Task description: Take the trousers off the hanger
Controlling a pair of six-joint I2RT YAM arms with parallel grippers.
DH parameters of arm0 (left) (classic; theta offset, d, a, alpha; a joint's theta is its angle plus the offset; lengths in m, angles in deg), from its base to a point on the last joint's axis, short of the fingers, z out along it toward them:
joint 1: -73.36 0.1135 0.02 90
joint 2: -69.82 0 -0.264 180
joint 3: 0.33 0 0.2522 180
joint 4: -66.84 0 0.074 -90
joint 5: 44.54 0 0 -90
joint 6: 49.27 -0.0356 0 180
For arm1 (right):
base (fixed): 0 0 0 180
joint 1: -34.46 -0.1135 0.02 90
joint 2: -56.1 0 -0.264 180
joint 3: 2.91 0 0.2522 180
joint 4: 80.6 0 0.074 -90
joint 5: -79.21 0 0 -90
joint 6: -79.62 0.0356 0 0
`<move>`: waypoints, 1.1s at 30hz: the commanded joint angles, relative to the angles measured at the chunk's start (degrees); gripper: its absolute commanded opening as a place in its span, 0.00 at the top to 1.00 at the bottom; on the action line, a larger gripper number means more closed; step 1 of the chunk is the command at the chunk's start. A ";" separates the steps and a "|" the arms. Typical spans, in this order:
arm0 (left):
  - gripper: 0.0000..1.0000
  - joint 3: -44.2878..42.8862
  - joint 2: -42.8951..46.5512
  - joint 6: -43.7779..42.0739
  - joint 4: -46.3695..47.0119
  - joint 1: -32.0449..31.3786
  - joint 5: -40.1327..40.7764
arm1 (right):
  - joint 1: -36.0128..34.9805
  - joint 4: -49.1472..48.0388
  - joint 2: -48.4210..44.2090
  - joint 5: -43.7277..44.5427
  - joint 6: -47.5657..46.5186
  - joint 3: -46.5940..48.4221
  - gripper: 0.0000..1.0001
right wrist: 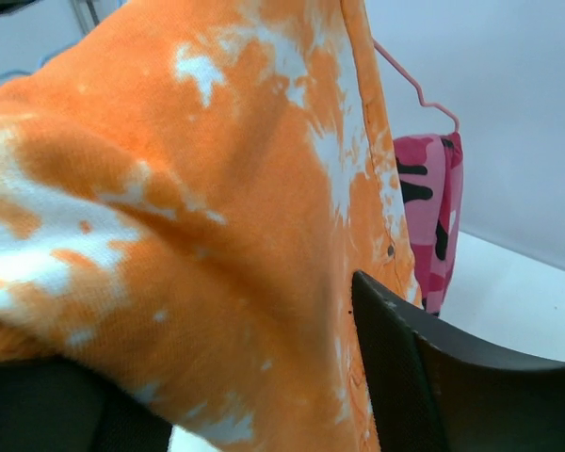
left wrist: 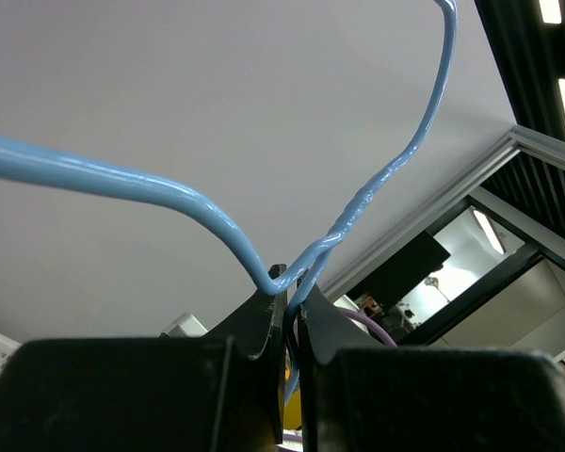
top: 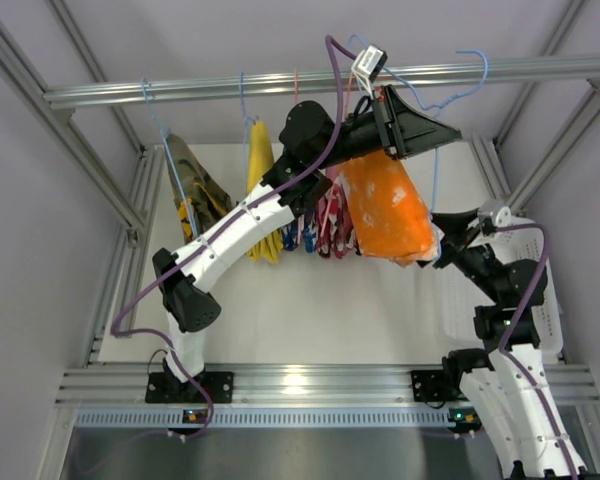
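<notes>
The light-blue wire hanger (top: pixel 472 72) is held up near the rail at the top right. My left gripper (top: pixel 446 128) is shut on its twisted neck; in the left wrist view the blue wire (left wrist: pixel 169 188) runs down between my closed fingers (left wrist: pixel 290 306). The orange and white tie-dye trousers (top: pixel 385 205) hang below the left gripper. My right gripper (top: pixel 440 246) is at their lower right edge. In the right wrist view the trousers (right wrist: pixel 217 217) fill the gap between my spread fingers (right wrist: pixel 414 367), so the right gripper (right wrist: pixel 226 377) is open around the fabric.
A metal rail (top: pixel 230 88) crosses the top, carrying other hangers with a yellow garment (top: pixel 261 160), an olive patterned one (top: pixel 195 185) and pink camouflage ones (top: pixel 330 220), also in the right wrist view (right wrist: pixel 433 207) on a pink hanger (right wrist: pixel 416 87). A white basket (top: pixel 552 322) stands at right.
</notes>
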 commanded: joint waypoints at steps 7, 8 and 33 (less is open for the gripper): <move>1.00 3.61 5.18 0.77 6.79 -0.17 -2.55 | -0.74 -1.35 0.08 8.05 0.66 4.67 0.97; 1.00 5.53 6.05 -0.36 6.61 -0.09 -3.52 | -0.65 -0.47 -0.97 9.63 0.31 6.16 1.00; 1.00 22.87 8.70 -0.47 17.77 2.64 -21.88 | -0.74 21.51 -8.36 27.74 -5.49 33.15 1.00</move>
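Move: The right hand has the lower end of the orange trousers between its open fingers, about 1 cm ahead and 2 cm to its left, at its own height. From it the pink trousers hang some 18 cm ahead, 20 cm left and a little higher; the white basket lies about 17 cm right, 3 cm ahead and 30 cm down. For the left hand, still gripping the blue hanger's neck, that lower end is roughly 22 cm below and 4 cm left, level fore and aft. Upwards goes the right hand, about 11 cm, and also to the right and back by some 5 to 6 cm each, once its fingers have shut and pinched the lower end of the orange trousers; it turns about 20 degrees clockwise. Meanwhile the left hand keeps its grip on the hanger's neck and sinks about 7 cm, moving back and left as well, with a slight clockwise turn. ##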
